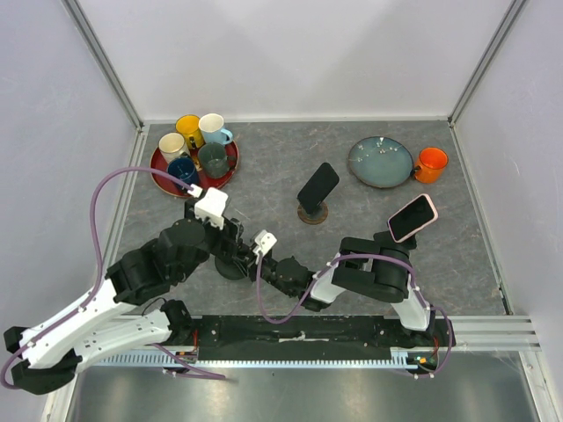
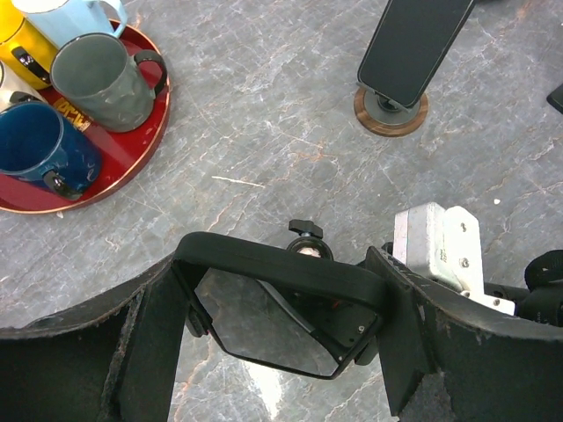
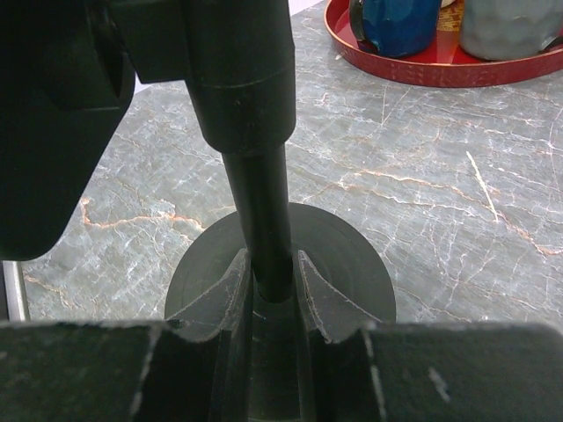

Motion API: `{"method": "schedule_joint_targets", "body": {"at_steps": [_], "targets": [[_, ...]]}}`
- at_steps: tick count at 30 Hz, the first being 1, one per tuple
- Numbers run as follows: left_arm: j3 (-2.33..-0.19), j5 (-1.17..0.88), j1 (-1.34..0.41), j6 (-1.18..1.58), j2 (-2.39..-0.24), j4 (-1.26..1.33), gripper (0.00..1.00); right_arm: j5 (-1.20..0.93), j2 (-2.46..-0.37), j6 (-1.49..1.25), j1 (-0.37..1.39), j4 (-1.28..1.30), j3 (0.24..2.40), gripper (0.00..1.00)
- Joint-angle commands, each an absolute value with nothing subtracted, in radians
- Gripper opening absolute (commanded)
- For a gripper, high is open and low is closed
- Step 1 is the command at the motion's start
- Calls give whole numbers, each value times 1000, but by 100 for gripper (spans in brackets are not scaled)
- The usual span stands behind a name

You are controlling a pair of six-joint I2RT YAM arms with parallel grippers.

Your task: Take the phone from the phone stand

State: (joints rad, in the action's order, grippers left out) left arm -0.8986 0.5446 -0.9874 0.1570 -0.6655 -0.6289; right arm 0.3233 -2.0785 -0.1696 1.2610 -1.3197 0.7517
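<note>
A black phone (image 2: 264, 321) sits in a black phone stand, whose side clamps still hug its long edges. My left gripper (image 2: 277, 264) is shut on the phone, one finger against each long side. The stand's ball head and knob (image 2: 306, 230) show just behind the phone. My right gripper (image 3: 273, 264) is shut on the stand's thin black post (image 3: 259, 193), low down, just above its round grey base (image 3: 352, 264). In the top view both grippers meet over that base (image 1: 233, 269), the left gripper (image 1: 230, 236) above it and the right gripper (image 1: 252, 259) beside it. The phone is mostly hidden there.
A red tray (image 1: 158, 176) with several mugs stands at the back left. A second black phone (image 1: 318, 188) leans on a wooden-based stand mid-table. A pink-cased phone (image 1: 412, 217) stands at the right. A blue-grey plate (image 1: 380, 162) and an orange mug (image 1: 431, 164) are behind it.
</note>
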Motion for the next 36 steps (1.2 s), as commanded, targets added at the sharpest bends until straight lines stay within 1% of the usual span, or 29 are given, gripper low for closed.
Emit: {"method": "schedule_joint_targets", "body": {"at_steps": [1,10,16,19,23,26,29,32,33,34,35,36], "targets": [[-1129,577,-991,179,-612,-193,2,387,-2187,-186,1252,-884,693,0],[-1155,591,-989,176,-675,-239,2,387,-2189,-190,1250,-873,703,0],[-1131,594,-989,163,-663,-236,2,391,-2166,-199,1241,-890,689,0],[-1080,571,-989,156,-663,-198,2,397,-2131,-201,1241,-910,669,0],[-919,568,-989,166,-624,-92,2,442,-2057,-204,1241,-957,612,0],[-809,566,-989,193,-574,-5,2,475,-1981,-183,1241,-912,610,1],[-714,561,-988,207,-535,60,2,502,-1931,-167,1241,-841,632,5],[-663,535,-989,210,-526,103,2,492,-1916,-166,1241,-842,629,13],[-657,522,-988,203,-526,106,2,491,-1905,-167,1241,-844,626,20],[-650,517,-988,201,-526,106,2,483,-1896,-169,1241,-847,621,24],[-649,517,-988,196,-525,107,2,479,-1885,-170,1239,-851,609,33],[-644,512,-988,187,-522,106,2,473,-1859,-172,1236,-854,603,36]]}}
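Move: Between the left fingers already sits the phone, held by its sides, its middle about 2 cm below that hand. In the right fingers is the black phone stand's post, with the round base about 5 cm under that hand and some 22 cm below the left one, 2 cm to the left of it. The wooden stand is roughly 15 cm ahead and 22 cm right of the right hand; the mug tray lies about 28 cm ahead and 13 cm left of the left hand. Holding nearly still at first, both hands then swing right and down together, still gripping phone and post. The right hand takes the stand's lower part about 5 cm rightward and 2.5 cm down, its fingers dipping some 15 degrees; the left hand follows with the phone, 3 cm right and 3.5 cm down, rolling its left side down. At the very end the right fingers just start to ease. ##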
